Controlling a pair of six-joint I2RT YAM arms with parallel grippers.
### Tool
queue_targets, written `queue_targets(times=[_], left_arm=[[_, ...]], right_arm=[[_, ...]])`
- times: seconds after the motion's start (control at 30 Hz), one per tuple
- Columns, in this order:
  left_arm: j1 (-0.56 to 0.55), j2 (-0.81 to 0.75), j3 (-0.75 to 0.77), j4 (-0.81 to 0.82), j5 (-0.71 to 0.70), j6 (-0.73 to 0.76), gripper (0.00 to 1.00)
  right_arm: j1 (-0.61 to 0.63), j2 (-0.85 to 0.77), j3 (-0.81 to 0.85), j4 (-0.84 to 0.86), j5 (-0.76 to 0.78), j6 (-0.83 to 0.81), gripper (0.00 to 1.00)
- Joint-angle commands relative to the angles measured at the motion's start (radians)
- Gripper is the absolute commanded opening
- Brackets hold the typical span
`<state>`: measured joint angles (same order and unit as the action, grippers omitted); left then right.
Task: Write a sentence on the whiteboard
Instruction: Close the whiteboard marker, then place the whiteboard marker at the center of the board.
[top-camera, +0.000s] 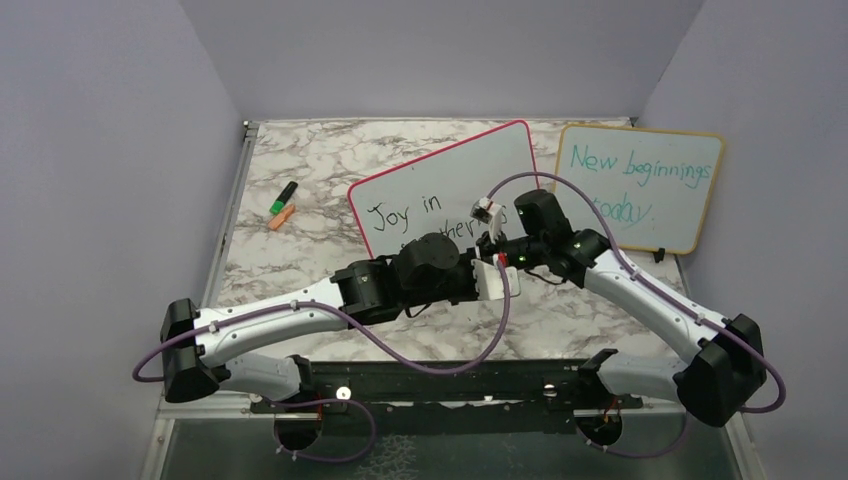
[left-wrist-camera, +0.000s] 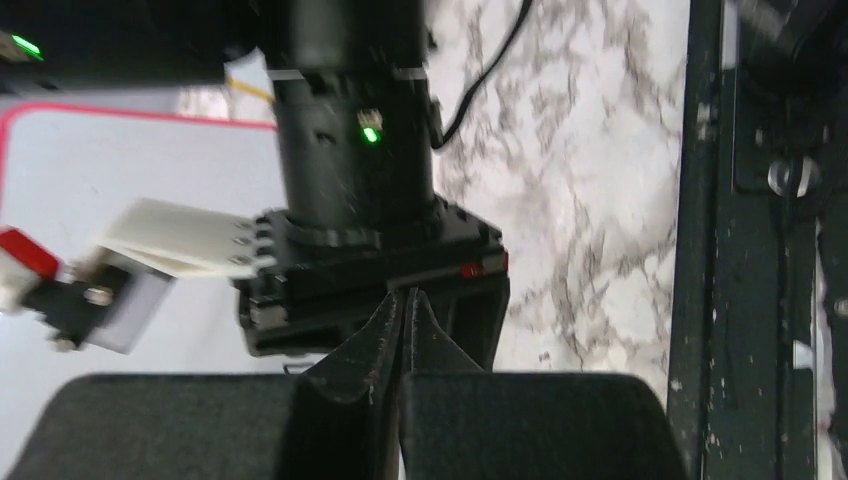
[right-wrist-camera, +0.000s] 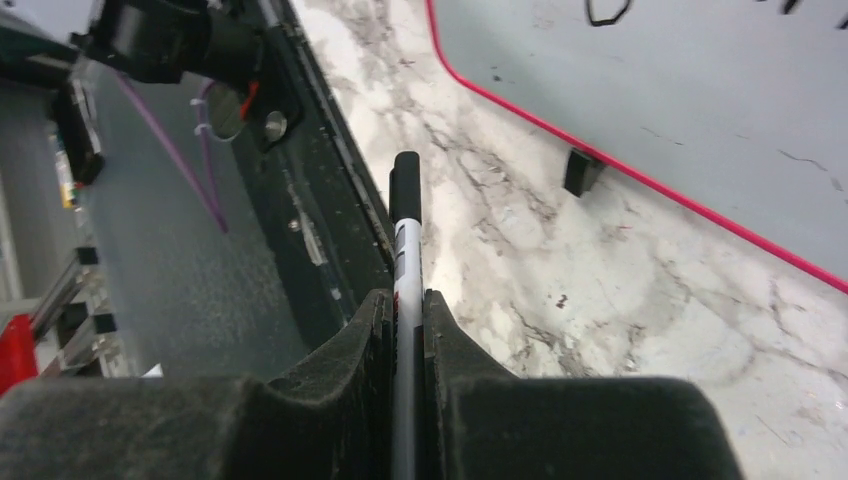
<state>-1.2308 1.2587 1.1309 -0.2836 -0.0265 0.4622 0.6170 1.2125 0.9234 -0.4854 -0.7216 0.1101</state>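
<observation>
The whiteboard (top-camera: 440, 185), white with a thin red-pink frame, stands on the marble table. Of the sentence (top-camera: 405, 212) in black marker, "Joy in" shows; both arms hide most of the second line. My right gripper (right-wrist-camera: 405, 300) is shut on a white marker (right-wrist-camera: 406, 240), whose black end points to the left. It hangs in front of the whiteboard. My left gripper (left-wrist-camera: 408, 300) is shut on nothing, its tips right against the right arm's black wrist (left-wrist-camera: 355, 190). In the top view both grippers (top-camera: 512, 276) (top-camera: 498, 252) meet in front of the board's lower right corner.
A yellow-framed board (top-camera: 645, 185) with teal writing stands at the right. A green marker (top-camera: 284, 197) and an orange piece (top-camera: 281, 218) lie left of the whiteboard. A black rail (top-camera: 450, 380) runs along the near edge. Grey walls close in three sides.
</observation>
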Motion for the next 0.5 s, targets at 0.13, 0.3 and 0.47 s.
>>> queue_targets(times=[0.13, 0.3, 0.47], left_arm=[[0.006, -0.124, -0.015, 0.012, -0.104, 0.004, 0.14], [0.049, -0.233, -0.079, -0.057, -0.096, -0.016, 0.4], [0.177, -0.287, -0.13, -0.053, 0.009, -0.096, 0.57]], right_arm=[[0.011, -0.087, -0.028, 0.015, 0.137, -0.003, 0.01], [0.008, -0.107, -0.063, 0.046, 0.148, -0.001, 0.01], [0.003, -0.123, -0.095, 0.072, 0.163, -0.005, 0.01]])
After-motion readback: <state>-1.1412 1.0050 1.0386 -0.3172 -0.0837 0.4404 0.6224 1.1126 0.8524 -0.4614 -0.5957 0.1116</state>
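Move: The closed marker's black cap lies about 9 cm to the left of the empty left hand, 10 cm below it and about 1 cm ahead. The right fingers gripping the marker's body are only some 3 cm to its left and 7 cm below, level with it fore and aft; the pink-framed whiteboard's middle is roughly 16 cm ahead, 7 cm left and 18 cm lower. From the right hand the cap sits about 6 cm left, 4 cm below, straight ahead 0. Up first, by about 4 cm, the left hand lifts clear above the right gripper, then swings some 7 cm to the left with a slight forward drift, its shut, empty fingers spreading to about half open. The right hand keeps its grip on the capped marker, easing about 1.5 cm to the right. ##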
